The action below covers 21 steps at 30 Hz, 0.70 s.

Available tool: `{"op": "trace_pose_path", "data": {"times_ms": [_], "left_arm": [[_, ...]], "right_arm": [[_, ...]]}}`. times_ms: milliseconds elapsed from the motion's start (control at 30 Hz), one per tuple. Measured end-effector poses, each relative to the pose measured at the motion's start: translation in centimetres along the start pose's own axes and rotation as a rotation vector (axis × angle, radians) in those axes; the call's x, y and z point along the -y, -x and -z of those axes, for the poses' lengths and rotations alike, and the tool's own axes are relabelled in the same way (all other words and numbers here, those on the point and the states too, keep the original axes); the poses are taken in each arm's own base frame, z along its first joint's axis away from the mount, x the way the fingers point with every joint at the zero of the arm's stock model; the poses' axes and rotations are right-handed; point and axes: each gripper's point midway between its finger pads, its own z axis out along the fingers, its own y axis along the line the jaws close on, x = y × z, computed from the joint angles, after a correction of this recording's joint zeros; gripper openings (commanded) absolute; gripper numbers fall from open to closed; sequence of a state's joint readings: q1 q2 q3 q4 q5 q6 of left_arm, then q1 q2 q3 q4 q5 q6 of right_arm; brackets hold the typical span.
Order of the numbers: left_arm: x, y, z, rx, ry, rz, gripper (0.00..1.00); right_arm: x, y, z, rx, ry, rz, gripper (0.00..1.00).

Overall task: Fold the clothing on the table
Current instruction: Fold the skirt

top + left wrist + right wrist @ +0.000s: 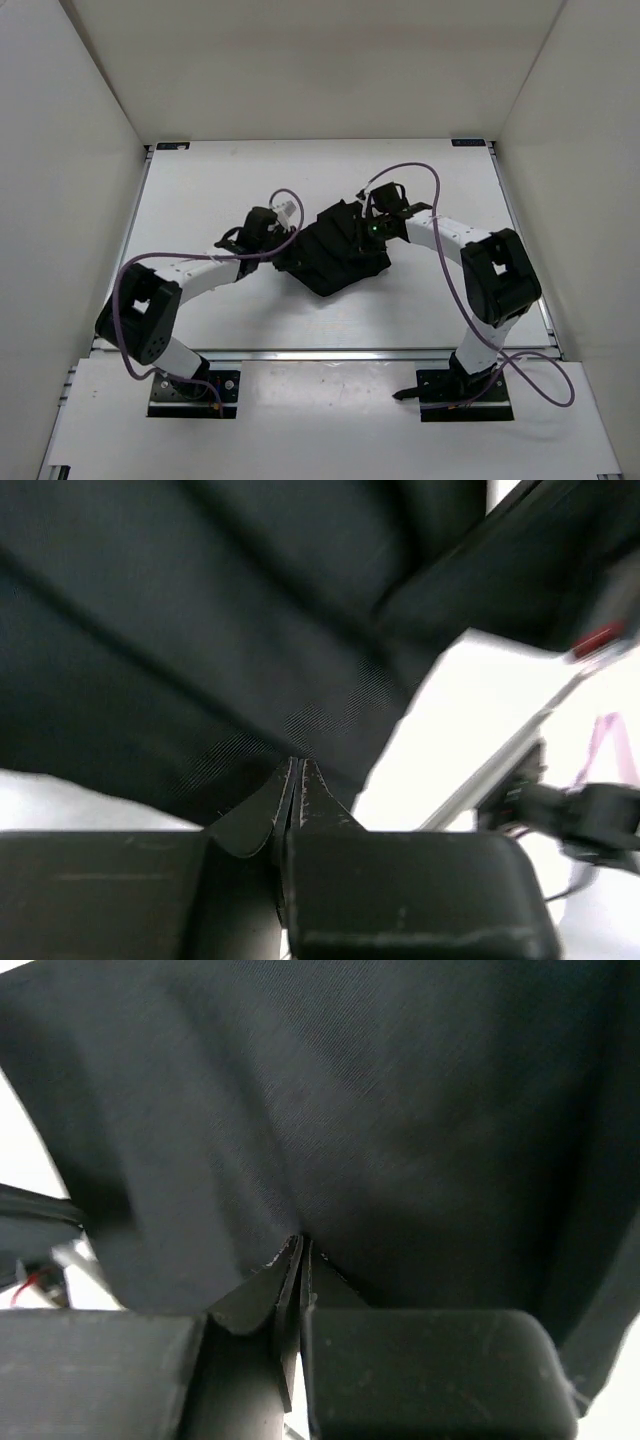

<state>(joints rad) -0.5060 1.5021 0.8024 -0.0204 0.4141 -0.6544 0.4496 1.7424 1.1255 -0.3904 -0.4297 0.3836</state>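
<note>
The clothing (pixel 335 250), a black skirt, lies bunched in a rumpled heap at the middle of the white table (pixel 200 190). At the heap's left edge my left gripper (pixel 284 246) has its jaws pressed together on the black fabric (pixel 200 630), with the tips (pixel 297 765) at the cloth's lower edge. On the upper right side my right gripper (pixel 374 224) is shut too. In the right wrist view creases in the cloth (pixel 380 1110) run down into its tips (pixel 300 1243). The skirt's waistband and hem cannot be told apart in the heap.
White walls enclose the table on three sides, and thin metal rails (pixel 500 200) run along its edges. Purple cables (pixel 440 190) loop over both arms. The table's metal front rail crosses the left wrist view beyond the cloth.
</note>
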Motion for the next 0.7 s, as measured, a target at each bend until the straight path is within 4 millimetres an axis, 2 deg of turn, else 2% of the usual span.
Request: {"op": "trace_pose_path", "data": {"times_ms": [100, 167, 200, 233, 300, 367, 433, 533, 567, 633, 700], "left_arm": [[-1.8, -3.3, -1.0, -0.071, 0.069, 0.0, 0.1], [-2.9, -4.4, -1.2, -0.101, 0.1, 0.01, 0.2], [-3.4, -4.5, -1.3, -0.109, 0.111, 0.014, 0.23], [-3.7, -4.5, -1.3, -0.112, 0.12, 0.021, 0.32], [-4.0, -3.8, -0.9, -0.114, 0.136, 0.025, 0.45], [-3.3, -2.0, -0.4, -0.089, 0.127, 0.021, 0.72], [-1.7, 0.8, 0.6, -0.041, 0.087, 0.005, 0.79], [0.8, 6.0, 3.0, 0.055, 0.033, -0.041, 0.92], [1.4, 7.5, 3.8, 0.084, 0.034, -0.066, 0.98], [2.1, 10.3, 5.4, 0.14, 0.073, -0.123, 0.98], [2.0, 11.7, 6.5, 0.168, 0.153, -0.187, 0.99]], "right_arm": [[1.1, 1.0, -0.3, 0.007, -0.019, 0.025, 0.01], [1.6, 1.9, 0.1, 0.019, -0.017, 0.027, 0.11], [1.8, 2.4, 0.5, 0.027, -0.014, 0.025, 0.19], [1.8, 3.0, 0.8, 0.034, -0.009, 0.024, 0.26], [1.5, 4.6, 1.9, 0.067, -0.008, 0.038, 0.48], [0.9, 6.4, 3.3, 0.112, -0.013, 0.072, 0.58], [-0.2, 8.2, 5.3, 0.167, -0.014, 0.111, 0.56], [-1.5, 10.6, 8.9, 0.253, -0.024, 0.163, 0.56], [-1.3, 11.3, 9.9, 0.283, -0.043, 0.171, 0.56], [0.1, 12.0, 12.0, 0.33, -0.112, 0.166, 0.58], [2.0, 11.8, 13.3, 0.343, -0.192, 0.148, 0.6]]}}
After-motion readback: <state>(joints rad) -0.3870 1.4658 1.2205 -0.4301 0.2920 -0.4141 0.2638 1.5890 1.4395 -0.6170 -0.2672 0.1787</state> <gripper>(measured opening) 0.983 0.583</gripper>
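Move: About 12 cm to the right of the left hand, 3 cm farther out and some 7 cm below lies the middle of the folded skirt, its near corner roughly 9 cm back and 9 cm to the right of that hand. Counted from the right hand, the skirt's middle is about 8 cm left, 2 cm back and 5 cm down; its far tip sits around 10 cm ahead and 4 cm left, its right corner 7 cm back and 6 cm right. Dipping about 5 cm and slightly back, the left hand finishes a pat over the skirt's left side with nearly shut fingers, then climbs some 15 cm away while going forward and a little left, opening wide. The right hand first skims forward low over the skirt, then rises away, still forward and finally rightward, tips tilting up, fingers parting just over halfway. ##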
